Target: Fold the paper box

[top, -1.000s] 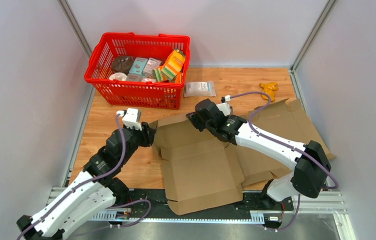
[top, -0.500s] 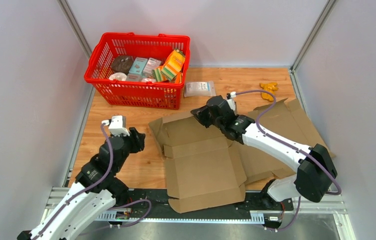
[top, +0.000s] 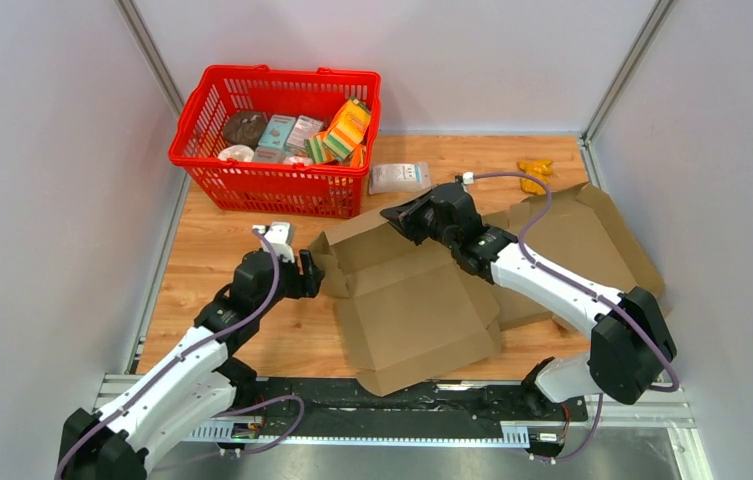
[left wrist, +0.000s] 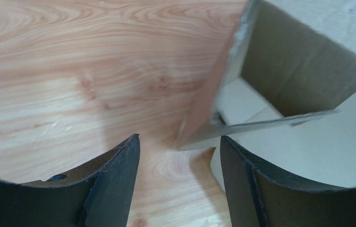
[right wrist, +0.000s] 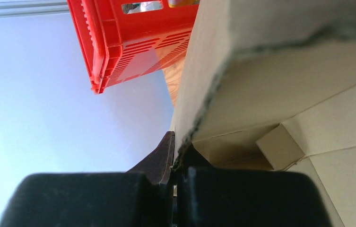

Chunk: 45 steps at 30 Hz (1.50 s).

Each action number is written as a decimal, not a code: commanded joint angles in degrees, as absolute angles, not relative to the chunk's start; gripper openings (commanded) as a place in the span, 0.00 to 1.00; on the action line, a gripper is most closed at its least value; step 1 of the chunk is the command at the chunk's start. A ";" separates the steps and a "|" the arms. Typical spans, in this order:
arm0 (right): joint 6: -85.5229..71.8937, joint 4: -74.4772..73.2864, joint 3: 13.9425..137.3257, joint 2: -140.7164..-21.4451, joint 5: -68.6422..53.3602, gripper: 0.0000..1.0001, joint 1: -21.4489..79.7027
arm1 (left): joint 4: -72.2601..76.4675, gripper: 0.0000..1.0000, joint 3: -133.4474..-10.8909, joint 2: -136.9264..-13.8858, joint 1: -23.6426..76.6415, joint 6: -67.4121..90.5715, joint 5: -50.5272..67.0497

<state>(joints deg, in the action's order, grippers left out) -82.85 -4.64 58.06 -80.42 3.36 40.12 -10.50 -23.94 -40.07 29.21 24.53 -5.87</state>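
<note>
The paper box [top: 412, 310] is a brown cardboard sheet, partly raised, in the middle of the wooden table. My right gripper [top: 399, 216] is shut on the edge of its far flap and holds that flap up; in the right wrist view the torn cardboard edge [right wrist: 204, 99] runs down into the closed gripper [right wrist: 175, 144]. My left gripper [top: 318, 275] stands open at the box's left corner. In the left wrist view the left gripper [left wrist: 179, 144] has only bare wood between its fingers [left wrist: 117, 182], with the upright cardboard corner [left wrist: 284, 71] just ahead of it.
A red basket [top: 277, 135] full of packaged goods stands at the back left, and shows in the right wrist view [right wrist: 133, 42]. A white packet [top: 400, 178] and a small yellow object [top: 534, 176] lie along the back. A metal rail [top: 402, 412] runs along the near edge.
The right gripper has pulled the far flap up and toward the back right, dragging the box that way. The left gripper drew back, opened wider, then came forward to the box's left corner.
</note>
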 commanded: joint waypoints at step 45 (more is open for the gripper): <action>-86.83 4.22 51.95 -82.09 4.40 0.03 44.83 | 0.45 0.45 -23.37 -43.49 49.56 31.73 -34.87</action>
<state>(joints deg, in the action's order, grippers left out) -86.11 7.51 51.48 -82.98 3.68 43.88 0.95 -18.96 -39.70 47.55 30.63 -22.74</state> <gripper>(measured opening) 0.035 0.467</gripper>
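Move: The raised corner of the paper box, where its far wall meets the left side flap, is about 3 cm ahead of the left hand, 4 cm to its right and 2 cm lower. The right hand already pinches the far wall's upper flap; from it, that corner lies roughly 12 cm left, 6 cm back and 6 cm lower. The plastic packet is some 7 cm ahead of the right hand, 3 cm to its right. The red basket stands about 23 cm ahead of the left hand, 7 cm to its left. The box corner is brought between the left fingers: the left hand goes right about 4 cm, rising 4 cm on the way, then eases back and down, its fingers narrowing to about half open with one on each side of the corner. The right hand keeps its pinch on the upper flap and draws it left, then down and slightly back, some 2 to 3 cm each way. ##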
